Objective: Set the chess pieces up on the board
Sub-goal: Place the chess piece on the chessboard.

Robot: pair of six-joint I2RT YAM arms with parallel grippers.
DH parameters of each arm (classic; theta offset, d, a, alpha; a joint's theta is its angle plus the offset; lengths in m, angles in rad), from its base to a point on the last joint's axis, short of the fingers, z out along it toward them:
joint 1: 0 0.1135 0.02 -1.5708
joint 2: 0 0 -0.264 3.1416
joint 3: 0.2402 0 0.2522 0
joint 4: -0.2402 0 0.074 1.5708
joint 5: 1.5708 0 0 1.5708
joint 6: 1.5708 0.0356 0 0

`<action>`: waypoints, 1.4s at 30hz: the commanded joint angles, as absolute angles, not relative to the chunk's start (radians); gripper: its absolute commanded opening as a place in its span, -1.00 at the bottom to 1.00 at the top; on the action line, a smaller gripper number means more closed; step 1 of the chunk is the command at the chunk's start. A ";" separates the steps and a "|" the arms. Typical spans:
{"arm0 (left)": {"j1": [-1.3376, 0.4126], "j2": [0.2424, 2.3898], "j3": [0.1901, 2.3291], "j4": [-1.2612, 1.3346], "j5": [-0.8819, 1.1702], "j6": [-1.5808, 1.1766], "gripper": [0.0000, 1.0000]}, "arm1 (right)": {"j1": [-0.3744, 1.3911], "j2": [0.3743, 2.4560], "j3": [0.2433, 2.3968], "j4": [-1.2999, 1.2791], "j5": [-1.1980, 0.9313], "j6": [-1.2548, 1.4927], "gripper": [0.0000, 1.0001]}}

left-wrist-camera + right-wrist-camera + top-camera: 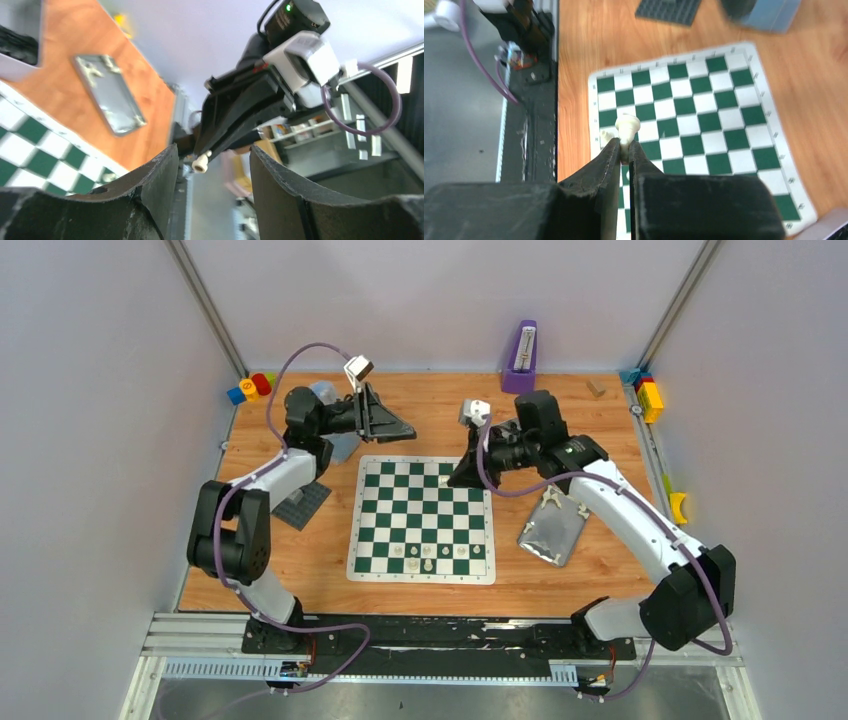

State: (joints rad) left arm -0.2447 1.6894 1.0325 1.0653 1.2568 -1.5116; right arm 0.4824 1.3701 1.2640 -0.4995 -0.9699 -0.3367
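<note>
The green-and-white board (420,520) lies flat at the table's middle. Several cream chess pieces (445,552) stand along its near rows. My right gripper (462,475) hovers over the board's far right corner, shut on one chess piece (627,127) whose base sticks out past the fingertips (616,150). No other piece stands on the board (704,125) just beyond it. My left gripper (405,430) hangs above the board's far left edge, open and empty. In the left wrist view it (212,150) faces the right gripper and the held piece (200,162).
A silver pouch (551,528) lies right of the board. A dark grey plate (303,505) sits left of it, under the left arm. A purple upright object (521,357) stands at the back, and coloured blocks (250,387) (648,395) sit in both back corners.
</note>
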 commanded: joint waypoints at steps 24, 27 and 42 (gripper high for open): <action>-0.158 1.148 1.276 -0.805 0.499 0.149 1.00 | 1.010 1.655 1.141 -0.909 -0.102 -0.694 -1.00; -0.158 1.117 1.256 -0.801 0.490 0.158 1.00 | 1.019 1.671 1.146 -0.925 -0.092 -0.701 -1.00; -0.158 1.093 1.221 -0.777 0.496 0.158 1.00 | 1.032 1.746 1.196 -0.960 -0.060 -0.704 -1.00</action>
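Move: The empty near-right corner square, for the right hand's held white piece, lies about 9 cm back, 5 cm right and 26 cm below. A pawn stands some 3 cm farther out from that square, another pawn 3 cm farther out and 3 cm left of it, and a big white piece 9 cm left of it. From the left hand the square is roughly 15 cm back, 11 cm right and 30 cm down. Right hand carries the gripped piece down 23 cm and back, tipping fingers downward; left opens, withdrawing 14 cm left. ##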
